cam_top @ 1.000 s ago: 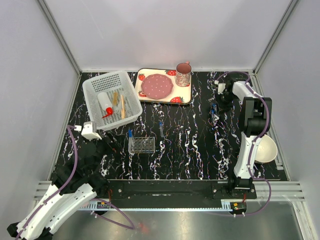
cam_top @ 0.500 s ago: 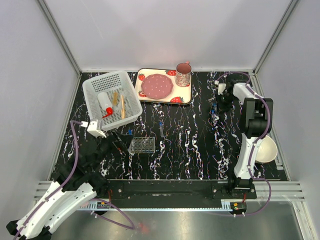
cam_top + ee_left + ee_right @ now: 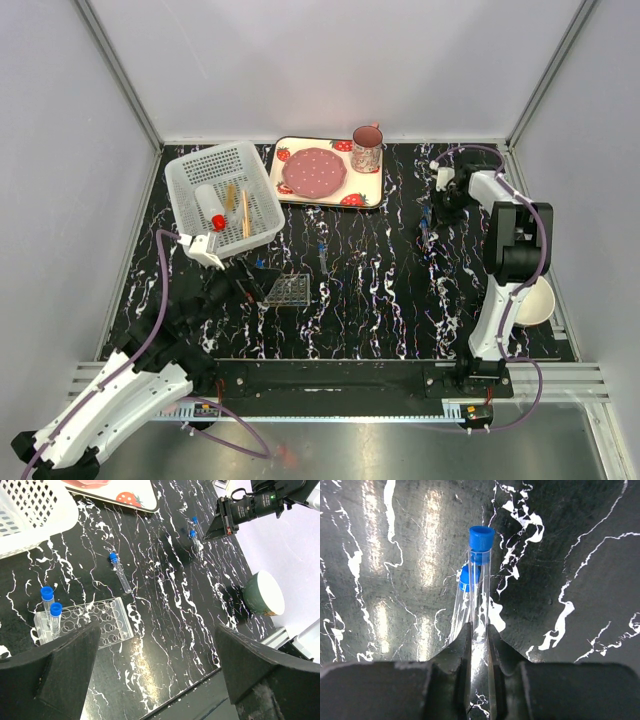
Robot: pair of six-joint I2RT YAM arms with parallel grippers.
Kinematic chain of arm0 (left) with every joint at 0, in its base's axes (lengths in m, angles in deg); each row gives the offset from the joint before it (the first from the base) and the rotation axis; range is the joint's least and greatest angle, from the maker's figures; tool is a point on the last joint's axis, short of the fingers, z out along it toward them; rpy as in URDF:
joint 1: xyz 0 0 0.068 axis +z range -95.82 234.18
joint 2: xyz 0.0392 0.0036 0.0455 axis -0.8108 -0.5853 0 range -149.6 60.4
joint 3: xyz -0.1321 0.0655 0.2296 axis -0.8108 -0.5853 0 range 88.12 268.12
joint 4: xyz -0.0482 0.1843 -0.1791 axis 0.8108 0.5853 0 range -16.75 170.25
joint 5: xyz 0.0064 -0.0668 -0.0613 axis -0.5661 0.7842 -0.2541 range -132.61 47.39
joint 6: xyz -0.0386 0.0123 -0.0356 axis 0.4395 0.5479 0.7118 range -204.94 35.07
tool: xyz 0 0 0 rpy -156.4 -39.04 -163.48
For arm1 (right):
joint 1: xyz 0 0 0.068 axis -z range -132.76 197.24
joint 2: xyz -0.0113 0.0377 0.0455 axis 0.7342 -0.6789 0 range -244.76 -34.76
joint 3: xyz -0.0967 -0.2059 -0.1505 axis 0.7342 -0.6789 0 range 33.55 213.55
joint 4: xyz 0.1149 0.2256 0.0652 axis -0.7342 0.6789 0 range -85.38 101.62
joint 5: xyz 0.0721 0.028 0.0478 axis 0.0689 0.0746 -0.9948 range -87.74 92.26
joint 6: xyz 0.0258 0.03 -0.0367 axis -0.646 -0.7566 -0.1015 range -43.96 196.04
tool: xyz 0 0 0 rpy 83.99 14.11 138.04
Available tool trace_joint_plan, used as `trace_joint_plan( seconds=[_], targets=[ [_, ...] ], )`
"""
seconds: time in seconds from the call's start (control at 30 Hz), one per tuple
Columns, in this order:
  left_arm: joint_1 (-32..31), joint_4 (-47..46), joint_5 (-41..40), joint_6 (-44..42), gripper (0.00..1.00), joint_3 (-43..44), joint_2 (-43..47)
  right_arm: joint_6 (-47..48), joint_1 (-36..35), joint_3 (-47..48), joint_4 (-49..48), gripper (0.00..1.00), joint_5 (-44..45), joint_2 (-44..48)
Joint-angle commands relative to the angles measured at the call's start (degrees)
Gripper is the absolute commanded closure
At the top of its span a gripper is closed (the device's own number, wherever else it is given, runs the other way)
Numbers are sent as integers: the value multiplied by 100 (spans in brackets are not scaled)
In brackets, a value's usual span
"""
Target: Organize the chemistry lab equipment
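My right gripper [image 3: 479,634] is shut on the lower end of a clear blue-capped tube [image 3: 480,575], just above the table at the far right [image 3: 431,218]. A second blue-capped tube [image 3: 463,597] lies right beside it on the table. My left gripper [image 3: 157,672] hangs open over the near-left table, its fingers [image 3: 55,675] next to the clear tube rack [image 3: 95,626], which holds two blue-capped tubes [image 3: 48,600]. Another tube [image 3: 120,571] lies loose mid-table. A red-capped bottle [image 3: 209,206] and wooden sticks [image 3: 241,208] lie in the white basket [image 3: 255,165].
A strawberry-printed tray [image 3: 368,190] with a pink plate and a mug [image 3: 367,148] stands at the back. A cream bowl [image 3: 537,300] sits by the right arm near the table's right edge. The basket stands at the back left.
My right gripper has closed on the blue-capped tube. My left arm has reached forward and right, up to the rack, with its gripper still open.
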Motion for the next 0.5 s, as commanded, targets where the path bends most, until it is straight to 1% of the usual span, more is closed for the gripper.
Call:
trace_joint_plan(
  seconds=[0.0,0.23,0.43,0.47],
  targets=[
    [24,-486,276,109,1,234,-63,-37,-22,-121,-368,94,67,606],
    [24,-732,487,223,1,242,-169,-2,-22,-306,-510,95,120,1124],
    [24,-1022,620,294,1,278,-423,16,-22,-613,-597,95,-415,1555],
    [24,-1092,793,303,1,295,-493,24,-31,-657,-606,95,-616,1669]
  ],
)
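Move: The clear tube rack lies about 38 cm to the left of the right gripper and 19 cm back, near its level; the right gripper already holds a blue-capped tube. A loose tube lies under the right hand, some 2 cm left, 3 cm back and 2 cm below. The middle tube lies 28 cm left and 12 cm back of the right gripper. From the left gripper the rack is roughly 4 cm ahead, 3 cm right and 20 cm below. Raise the right gripper almost straight up by about 6 cm, away from the tabletop and the loose tube beneath, picking up speed as it climbs. Keep the fingers pinched on the blue-capped tube and swing their tips forward by some 10 degrees. Meanwhile ease the open, empty left gripper a little to the right and slightly up. ##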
